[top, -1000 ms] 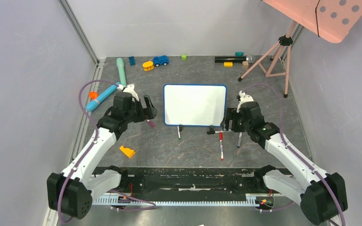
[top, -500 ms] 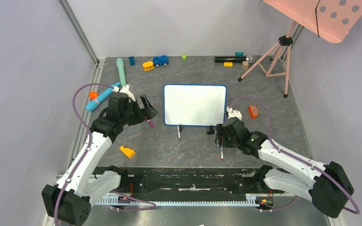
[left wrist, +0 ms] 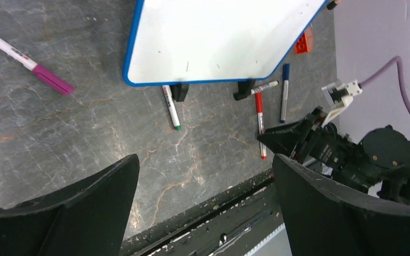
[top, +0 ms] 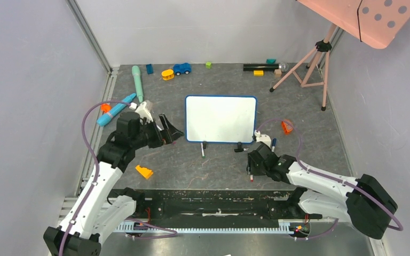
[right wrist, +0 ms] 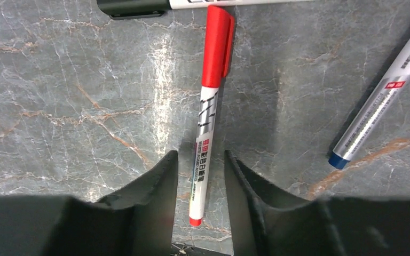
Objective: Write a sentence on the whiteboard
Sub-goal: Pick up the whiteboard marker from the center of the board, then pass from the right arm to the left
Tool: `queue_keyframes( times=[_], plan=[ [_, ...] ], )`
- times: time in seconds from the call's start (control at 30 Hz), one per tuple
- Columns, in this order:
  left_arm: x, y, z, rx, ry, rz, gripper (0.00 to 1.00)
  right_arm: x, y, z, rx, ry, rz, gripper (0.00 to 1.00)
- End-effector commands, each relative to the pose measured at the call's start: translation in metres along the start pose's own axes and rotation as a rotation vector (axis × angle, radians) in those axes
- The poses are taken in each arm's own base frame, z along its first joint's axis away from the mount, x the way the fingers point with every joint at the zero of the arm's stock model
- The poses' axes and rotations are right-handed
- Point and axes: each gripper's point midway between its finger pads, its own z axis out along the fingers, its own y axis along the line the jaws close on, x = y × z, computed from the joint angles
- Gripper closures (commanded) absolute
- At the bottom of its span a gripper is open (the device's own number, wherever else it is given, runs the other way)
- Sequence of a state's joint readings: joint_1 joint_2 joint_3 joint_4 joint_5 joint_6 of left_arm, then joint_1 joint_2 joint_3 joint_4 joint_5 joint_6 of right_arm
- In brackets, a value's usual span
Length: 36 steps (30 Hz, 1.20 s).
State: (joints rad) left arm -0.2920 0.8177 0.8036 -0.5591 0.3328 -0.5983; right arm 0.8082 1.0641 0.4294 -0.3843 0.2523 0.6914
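Note:
The whiteboard, white with a blue frame, stands on black feet in the middle of the table. Its face is blank and no sentence shows on it. A red marker lies on the table in front of the board's right foot. My right gripper is down over the marker's tail end. Its fingers stand on both sides of the barrel, with a small gap on each side. My left gripper hovers wide open and empty, left of the board.
A blue marker lies right of the red one, and a black-capped one beyond it. A green marker, a magenta marker, an orange wedge and an orange brick lie nearby. Toys and a tripod stand at the back.
My right arm swung down from the board's right bottom corner onto the red marker, and its jaws narrowed around it. The left gripper drifted slightly and stayed open.

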Motion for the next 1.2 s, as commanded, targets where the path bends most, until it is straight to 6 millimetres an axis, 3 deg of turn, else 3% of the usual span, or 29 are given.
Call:
queue_keyframes(
  times=[0.0, 0.1, 0.17, 0.4, 0.53, 0.83, 1.07, 1.17],
  plan=[
    [0.019, -0.011, -0.001, 0.076, 0.075, -0.029, 0.00, 0.008, -0.001, 0.007, 0.013, 0.017, 0.019, 0.71],
    [0.025, -0.017, 0.002, 0.124, 0.107, -0.055, 0.01, 0.004, 0.003, 0.004, 0.005, 0.013, 0.007, 0.92],
    [0.029, -0.023, 0.005, 0.167, 0.120, -0.076, 0.03, -0.001, 0.008, -0.002, -0.020, -0.001, 0.005, 1.00],
    [0.029, -0.051, 0.011, 0.296, 0.150, -0.151, 0.02, -0.036, 0.060, -0.038, -0.264, -0.061, -0.047, 1.00],
    [0.027, -0.066, 0.017, 0.361, 0.169, -0.172, 0.03, -0.053, 0.101, -0.059, -0.468, -0.112, -0.063, 1.00],
    [0.007, -0.095, 0.033, 0.502, 0.179, -0.166, 0.07, -0.092, 0.185, -0.104, -0.834, -0.179, -0.142, 1.00],
    [0.011, -0.097, 0.041, 0.517, 0.252, -0.172, 0.17, -0.108, 0.209, -0.121, -0.925, -0.210, -0.169, 1.00],
    [0.015, -0.098, 0.039, 0.524, 0.273, -0.171, 0.29, -0.109, 0.218, -0.124, -0.957, -0.196, -0.185, 1.00]
  ],
)
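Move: The red-capped whiteboard marker lies between the right hand's half-open fingers, its middle 2 cm ahead of that hand and about 1 cm below. The black marker is roughly 10 cm ahead and 1 cm left, the blue marker some 7 cm ahead and 9 cm right. From the left hand the red marker is about 31 cm right, 7 cm back and 20 cm below; the green marker lies level ahead, 10 cm right, 20 cm below. The red marker is pinched by its white barrel as the right fingers shut, then carried about 17 cm left and 16 cm up towards the left gripper, the wrist swinging some 50 degrees so its fingers point mostly left. The left hand draws slightly back and down, then reaches rightward past its start to meet the cap, about 9 cm right in all, rolling its left side down, its wide fingers starting to close. ##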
